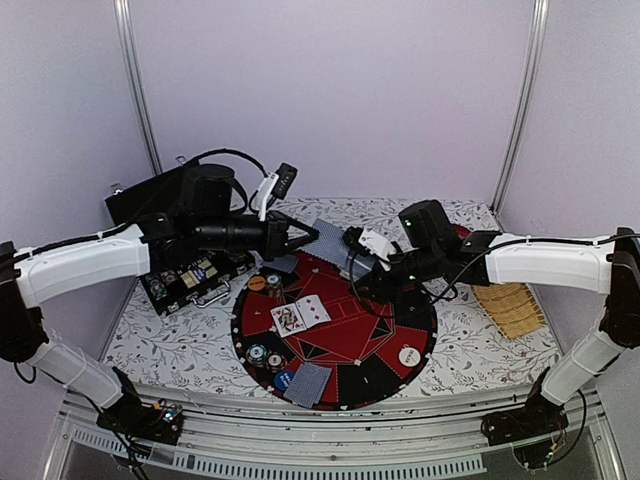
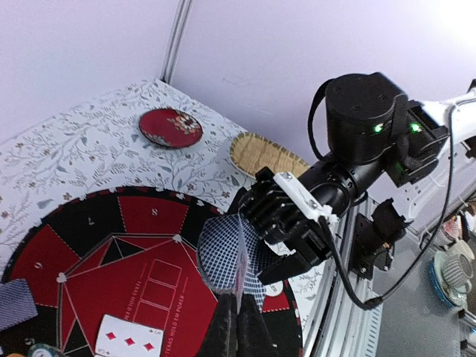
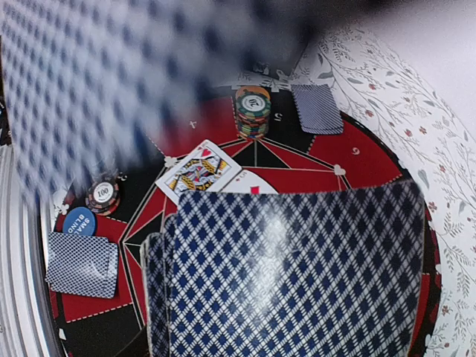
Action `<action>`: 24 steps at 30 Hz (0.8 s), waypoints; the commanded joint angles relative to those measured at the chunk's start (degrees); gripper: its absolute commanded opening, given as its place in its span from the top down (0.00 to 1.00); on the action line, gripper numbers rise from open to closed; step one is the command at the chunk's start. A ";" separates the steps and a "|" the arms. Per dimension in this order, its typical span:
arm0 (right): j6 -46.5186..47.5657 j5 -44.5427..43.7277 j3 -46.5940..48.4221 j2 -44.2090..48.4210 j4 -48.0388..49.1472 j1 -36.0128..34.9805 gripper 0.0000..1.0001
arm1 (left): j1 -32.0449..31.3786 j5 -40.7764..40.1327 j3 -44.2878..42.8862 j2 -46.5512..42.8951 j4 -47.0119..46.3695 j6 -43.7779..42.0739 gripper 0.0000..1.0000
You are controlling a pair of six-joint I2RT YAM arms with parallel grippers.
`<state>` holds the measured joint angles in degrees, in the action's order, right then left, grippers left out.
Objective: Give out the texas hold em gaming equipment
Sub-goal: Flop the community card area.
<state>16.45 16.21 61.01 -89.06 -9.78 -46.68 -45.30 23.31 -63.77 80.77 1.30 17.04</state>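
Over the far side of the round red-and-black poker mat (image 1: 345, 335), my left gripper (image 1: 303, 240) (image 2: 238, 316) is shut on the edge of one blue-backed playing card (image 2: 220, 253). That card stands against the deck (image 3: 297, 275), which my right gripper (image 1: 358, 262) is shut on; the deck hides its fingers in the right wrist view. Two face-up cards (image 1: 300, 315) lie at the mat's centre. Face-down cards (image 1: 308, 383) lie at the near rim beside a blue disc (image 3: 79, 223) and striped chips (image 1: 258, 355). More face-down cards (image 3: 317, 108) and a chip stack (image 3: 253, 111) sit on the far left rim.
A black case (image 1: 195, 275) with chips stands open at the back left. The dark red plate (image 2: 171, 126) and the straw slatted mat (image 1: 510, 308) lie to the right of the mat. A white disc (image 1: 409, 355) and an orange disc (image 1: 257, 283) rest on the mat's rim.
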 commanded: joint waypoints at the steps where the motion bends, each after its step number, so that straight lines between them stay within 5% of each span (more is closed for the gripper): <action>1: -1.81 -1.09 -1.79 3.45 1.00 4.41 0.49 | 0.47 -9.17 0.21 -4.65 1.67 -3.44 1.00; 7: -3.78 -3.52 -2.91 6.73 -2.15 11.70 0.50 | -0.63 -32.94 -3.70 1.76 10.14 -12.27 1.00; 14: -5.21 -5.50 -4.06 10.63 -5.20 17.22 0.50 | -10.03 -57.55 -11.36 20.91 5.53 -30.26 1.00; 19: -5.61 -5.34 -5.26 13.28 -5.86 19.11 0.50 | -11.85 -66.01 -16.19 33.85 0.63 -39.92 1.00; 24: -5.46 -5.34 -5.55 14.34 -6.57 19.69 0.50 | -14.69 -63.15 -16.28 38.84 -2.60 -43.35 1.00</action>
<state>11.51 11.05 56.03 -76.60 -15.57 -27.46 -58.17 -37.23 -78.74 118.30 3.20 -20.25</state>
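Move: The next card, already held in the left hand, is meant for the free card boxes just right of the two face-up cards: about 7 cm ahead of that hand, 6 cm to its right and 26 cm below. The face-up cards lie roughly 5 cm ahead and 2 cm left of the hand. The orange-topped chip stack stands some 14 cm ahead and 9 cm left. From the deck-holding right hand, the boxes are about 6 cm ahead, 7 cm left and 15 cm below. The pinched card is lifted a couple of centimetres and eased left away from the deck, then swept forward about 10 cm and plunged towards the free boxes, the shut left fingers swinging from pointing right to forward and down. The deck, still gripped, is drawn right some 14 cm and forward by the right hand, which rises slightly and turns clockwise. ##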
